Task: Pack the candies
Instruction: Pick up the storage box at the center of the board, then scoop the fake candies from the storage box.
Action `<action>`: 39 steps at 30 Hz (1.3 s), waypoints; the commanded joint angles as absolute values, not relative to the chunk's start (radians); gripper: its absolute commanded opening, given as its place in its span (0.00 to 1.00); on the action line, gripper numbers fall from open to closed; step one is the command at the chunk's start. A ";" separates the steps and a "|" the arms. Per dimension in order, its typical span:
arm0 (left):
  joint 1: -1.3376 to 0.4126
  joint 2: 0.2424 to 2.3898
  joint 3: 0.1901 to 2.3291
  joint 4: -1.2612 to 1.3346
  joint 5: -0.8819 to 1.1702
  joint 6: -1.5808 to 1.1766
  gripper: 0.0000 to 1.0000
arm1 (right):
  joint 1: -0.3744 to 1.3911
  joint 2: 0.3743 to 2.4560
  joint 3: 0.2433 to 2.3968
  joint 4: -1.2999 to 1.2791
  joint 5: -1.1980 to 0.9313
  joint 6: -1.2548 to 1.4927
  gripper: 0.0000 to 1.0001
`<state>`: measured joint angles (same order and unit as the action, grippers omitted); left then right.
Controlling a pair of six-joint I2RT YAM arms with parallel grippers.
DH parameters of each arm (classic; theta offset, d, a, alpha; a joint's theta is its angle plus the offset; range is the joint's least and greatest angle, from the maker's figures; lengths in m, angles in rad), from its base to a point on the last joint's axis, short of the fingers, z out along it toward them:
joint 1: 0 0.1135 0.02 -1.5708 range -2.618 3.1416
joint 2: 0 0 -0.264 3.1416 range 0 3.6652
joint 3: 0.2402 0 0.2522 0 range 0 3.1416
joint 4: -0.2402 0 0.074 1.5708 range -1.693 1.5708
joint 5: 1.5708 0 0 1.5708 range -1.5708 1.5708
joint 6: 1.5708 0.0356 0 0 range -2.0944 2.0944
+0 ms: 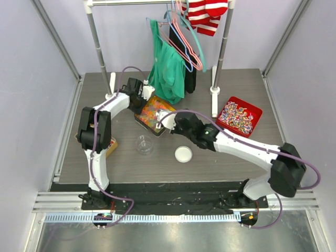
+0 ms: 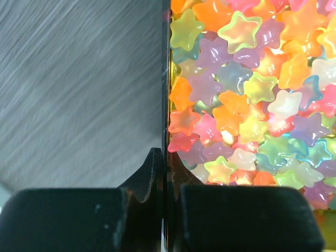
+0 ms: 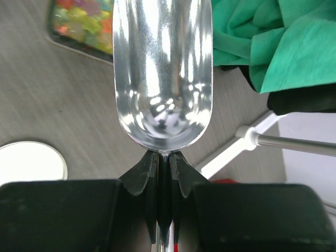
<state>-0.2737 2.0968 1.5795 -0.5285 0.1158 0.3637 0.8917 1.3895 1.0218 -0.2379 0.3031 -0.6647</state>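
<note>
The candies point(image 2: 247, 89) are small translucent stars in orange, yellow, green, pink and purple. They fill a gold tin point(image 1: 138, 119) at mid-table. My left gripper point(image 2: 167, 163) is shut on the tin's thin side wall point(image 2: 167, 79), one finger outside and one inside among the candies. From above, this left gripper point(image 1: 142, 97) sits at the tin's far-left edge. My right gripper point(image 3: 164, 157) is shut on the handle of a shiny metal scoop point(image 3: 163, 68), whose bowl is empty. The scoop point(image 1: 164, 119) hangs by the tin's near-right corner, and the candies point(image 3: 84, 21) show beyond it.
A clear jar point(image 1: 144, 144) stands open in front of the tin, with a white lid point(image 1: 183, 154) to its right. A red tray point(image 1: 251, 109) of wrapped candies is at the right. A clothes rack with a green garment point(image 1: 168, 71) stands behind, its white foot point(image 3: 247, 142) near the scoop.
</note>
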 commanded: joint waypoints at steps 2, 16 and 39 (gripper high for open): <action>-0.270 1.915 1.500 -0.442 0.025 0.322 0.00 | 0.900 1.531 1.201 -0.278 0.488 -0.738 0.01; -0.272 1.801 1.374 -0.311 0.037 0.272 0.00 | 0.910 1.827 1.393 -0.368 0.690 -0.952 0.01; -0.285 1.732 1.232 -0.255 0.087 0.299 0.00 | 0.945 2.033 1.546 -0.429 0.778 -1.183 0.01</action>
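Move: The left hand already pinches the storage box by its far-left rim; the box's middle is about 7 cm right, 2 cm back and 2 cm below. From the scoop-holding right hand, the box lies some 13 cm ahead, 12 cm left and 15 cm below; the glass cup stands level, about 16 cm left, and the white lid about 5 cm back and straight in line, both some 18 cm below. Right hand rolls scoop 45 degrees left-side-down, 10 cm forward to the box; left pulls rim up and back. ##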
